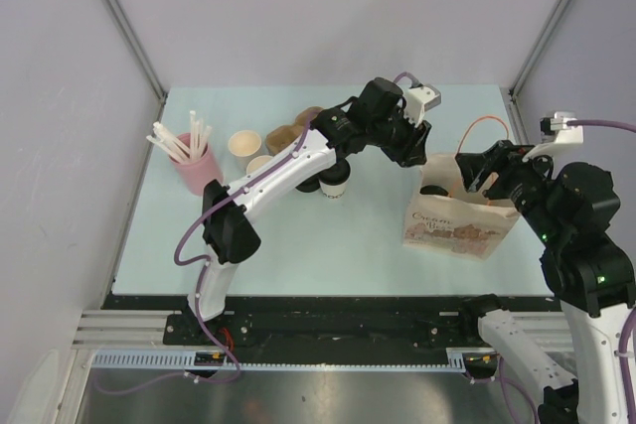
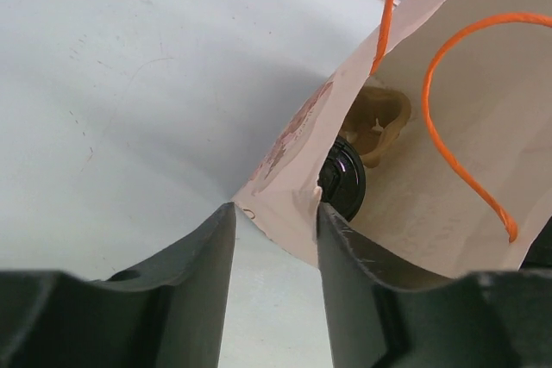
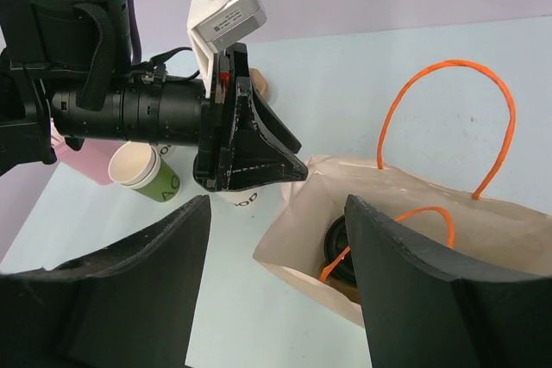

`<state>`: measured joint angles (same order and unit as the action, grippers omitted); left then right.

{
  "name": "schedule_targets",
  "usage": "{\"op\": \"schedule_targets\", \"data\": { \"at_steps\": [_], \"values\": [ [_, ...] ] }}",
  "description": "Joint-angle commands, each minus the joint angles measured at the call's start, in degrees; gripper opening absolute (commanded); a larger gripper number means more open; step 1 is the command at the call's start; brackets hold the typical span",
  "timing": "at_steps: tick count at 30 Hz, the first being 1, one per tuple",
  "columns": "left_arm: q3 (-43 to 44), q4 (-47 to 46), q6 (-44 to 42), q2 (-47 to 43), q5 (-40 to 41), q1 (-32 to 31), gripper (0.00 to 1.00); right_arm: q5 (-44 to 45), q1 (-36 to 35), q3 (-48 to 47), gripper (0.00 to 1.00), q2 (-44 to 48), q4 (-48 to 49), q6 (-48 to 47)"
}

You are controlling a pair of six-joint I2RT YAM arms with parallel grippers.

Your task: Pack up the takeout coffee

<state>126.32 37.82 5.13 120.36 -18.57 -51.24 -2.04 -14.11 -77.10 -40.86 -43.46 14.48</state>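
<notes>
A paper bag [image 1: 459, 220] with orange handles stands at the right of the table. Inside it lies one takeout coffee; only its black lid [image 1: 433, 189] [image 2: 343, 180] [image 3: 338, 247] shows. The other takeout coffee [image 1: 335, 181], white-sided with a black lid, stands under my left arm, and its side [image 3: 244, 201] peeks out below the left fingers. My left gripper [image 1: 415, 154] [image 2: 276, 208] is open at the bag's left rim, the paper edge between its fingers. My right gripper [image 1: 485, 174] [image 3: 276, 204] hangs wide open over the bag's mouth [image 3: 388, 204], holding nothing.
A pink cup of white straws [image 1: 191, 164] stands at the back left. Several lidless paper cups [image 1: 244, 144] cluster beside it, one green-sided [image 3: 148, 174]. The left arm's forearm [image 1: 288, 171] spans the table's middle. Grey walls close in the table on three sides.
</notes>
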Motion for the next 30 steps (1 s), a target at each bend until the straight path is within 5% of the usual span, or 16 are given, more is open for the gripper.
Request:
{"op": "schedule_targets", "data": {
  "at_steps": [1,10,18,24,28,30],
  "values": [
    [2.1,1.9,-1.5,-2.6,0.0,-0.2,0.54,-1.5,0.1,-1.3,0.69,-0.5,1.4,-0.4],
    [3.1,1.9,-4.9,-6.4,2.9,-0.2,0.84,-3.2,0.1,-1.3,0.69,-1.7,2.2,1.2],
    [1.3,2.1,-8.5,-12.5,6.0,0.3,0.99,-4.6,-0.2,-1.3,0.69,-3.6,5.8,3.0],
    [-3.6,2.5,-8.6,-18.0,4.8,2.3,1.0,-4.2,-2.8,-1.3,0.68,-6.7,7.6,4.7],
    [-10.6,2.8,-10.0,-23.7,8.1,7.0,1.0,5.2,-11.3,-2.6,0.65,-10.5,8.1,6.2],
    [-13.8,2.7,-10.7,-27.2,9.3,10.6,1.0,17.0,-19.4,-4.2,0.61,-14.6,6.6,7.0]
  ]
}}
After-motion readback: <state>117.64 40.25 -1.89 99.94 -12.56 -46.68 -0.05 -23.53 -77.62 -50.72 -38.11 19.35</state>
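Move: The left hand's fingers stand part open at the bag's left rim; the black-lidded cup is about 17 cm to its left, level with it fore and aft, and 17 cm lower. From the right hand, that cup lies some 12 cm ahead, 21 cm left and 32 cm down, while the bag's middle is about 5 cm ahead and 8 cm right, 28 cm below. A loose black lid sits about 8 cm left of the cup and 2 cm farther out. Up and to its left, about 11 cm and 10 cm, the left hand clears the bag's rim, after first spreading its fingers from part open to fully wide almost in place; its wrist rolls some 15 degrees. The right hand, empty and open, eases and then speeds up left and forward, about 6 cm in all, towards the black-lidded cup. ##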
